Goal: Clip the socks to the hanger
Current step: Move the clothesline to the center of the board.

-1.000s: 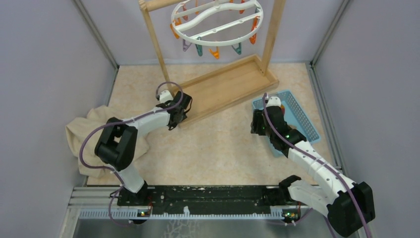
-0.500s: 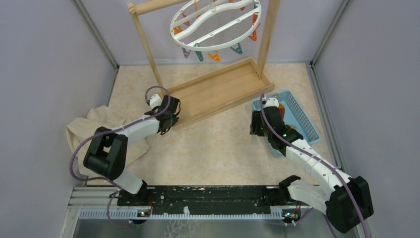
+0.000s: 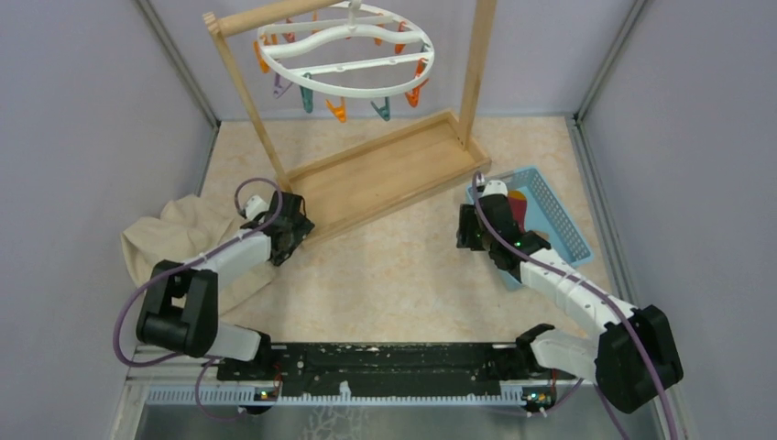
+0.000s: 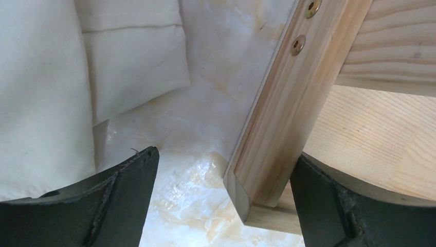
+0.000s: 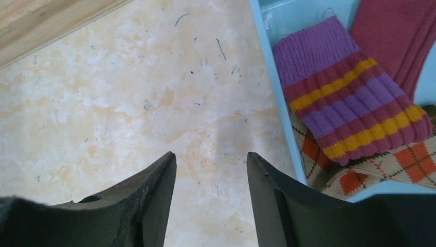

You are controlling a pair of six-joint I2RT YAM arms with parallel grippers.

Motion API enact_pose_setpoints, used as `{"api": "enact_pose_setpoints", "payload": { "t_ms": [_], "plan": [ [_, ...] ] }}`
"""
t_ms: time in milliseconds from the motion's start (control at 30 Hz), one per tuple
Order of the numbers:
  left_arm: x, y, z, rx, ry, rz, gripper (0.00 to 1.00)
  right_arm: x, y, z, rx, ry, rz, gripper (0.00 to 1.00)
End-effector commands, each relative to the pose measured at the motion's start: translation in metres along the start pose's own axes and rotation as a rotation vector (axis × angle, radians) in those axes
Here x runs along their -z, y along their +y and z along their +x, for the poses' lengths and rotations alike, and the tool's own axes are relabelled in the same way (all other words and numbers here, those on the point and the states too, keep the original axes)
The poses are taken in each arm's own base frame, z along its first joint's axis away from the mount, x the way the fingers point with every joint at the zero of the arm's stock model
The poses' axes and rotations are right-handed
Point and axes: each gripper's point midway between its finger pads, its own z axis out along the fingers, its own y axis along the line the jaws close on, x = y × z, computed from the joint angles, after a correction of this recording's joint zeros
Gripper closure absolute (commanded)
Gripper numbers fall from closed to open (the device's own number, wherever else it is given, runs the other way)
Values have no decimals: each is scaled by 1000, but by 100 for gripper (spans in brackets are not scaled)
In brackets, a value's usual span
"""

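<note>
The white ring hanger with orange, teal and purple clips hangs from the wooden stand's top bar at the back. Three socks lie in the blue basket: a purple sock with orange stripes on top of a tan argyle sock, and a plain dark red one beside them. My right gripper is open over bare table just left of the basket wall, touching nothing. My left gripper is open at the stand's near left corner. The corner post sits between the jaws, nearer the right finger, with a clear gap to the left finger.
The wooden stand's tray base lies slanted across the table's middle. A large beige cloth is heaped at the left by the left arm. Grey walls close in both sides and the back.
The stand and hanger have slid and turned leftward with my left gripper on the base corner. That gripper has now opened wide. The right arm has barely moved.
</note>
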Motion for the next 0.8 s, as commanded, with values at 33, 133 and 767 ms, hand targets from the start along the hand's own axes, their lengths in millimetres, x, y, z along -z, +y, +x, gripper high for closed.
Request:
{"api": "enact_pose_setpoints", "payload": {
  "t_ms": [33, 133, 767],
  "plan": [
    [16, 24, -7, 21, -25, -81, 1, -22, 14, 2, 3, 71, -15, 46],
    [33, 20, -19, 19, -77, -58, 1, -41, 10, 20, 20, 147, 43, 46],
    [95, 3, -18, -71, -86, 140, 1, -122, -54, -47, -166, 97, 362, 50]
  ]
}}
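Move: The basket's middle lies about 15 cm to the right of the right hand, 3 cm ahead and 8 cm below. The striped sock inside is some 11 cm right, 3 cm ahead and 9 cm down; the clothesline's base centres about 15 cm ahead, 20 cm left and 9 cm below. The left hand, already open at the base's near corner, has that base's middle about 15 cm ahead, 23 cm right and 2 cm down, and the cloth 24 cm left, level ahead and 3 cm lower. Right hand drops 8 cm, then goes forward 8 cm, pushing the basket's left wall; left hand rises 8 cm. ##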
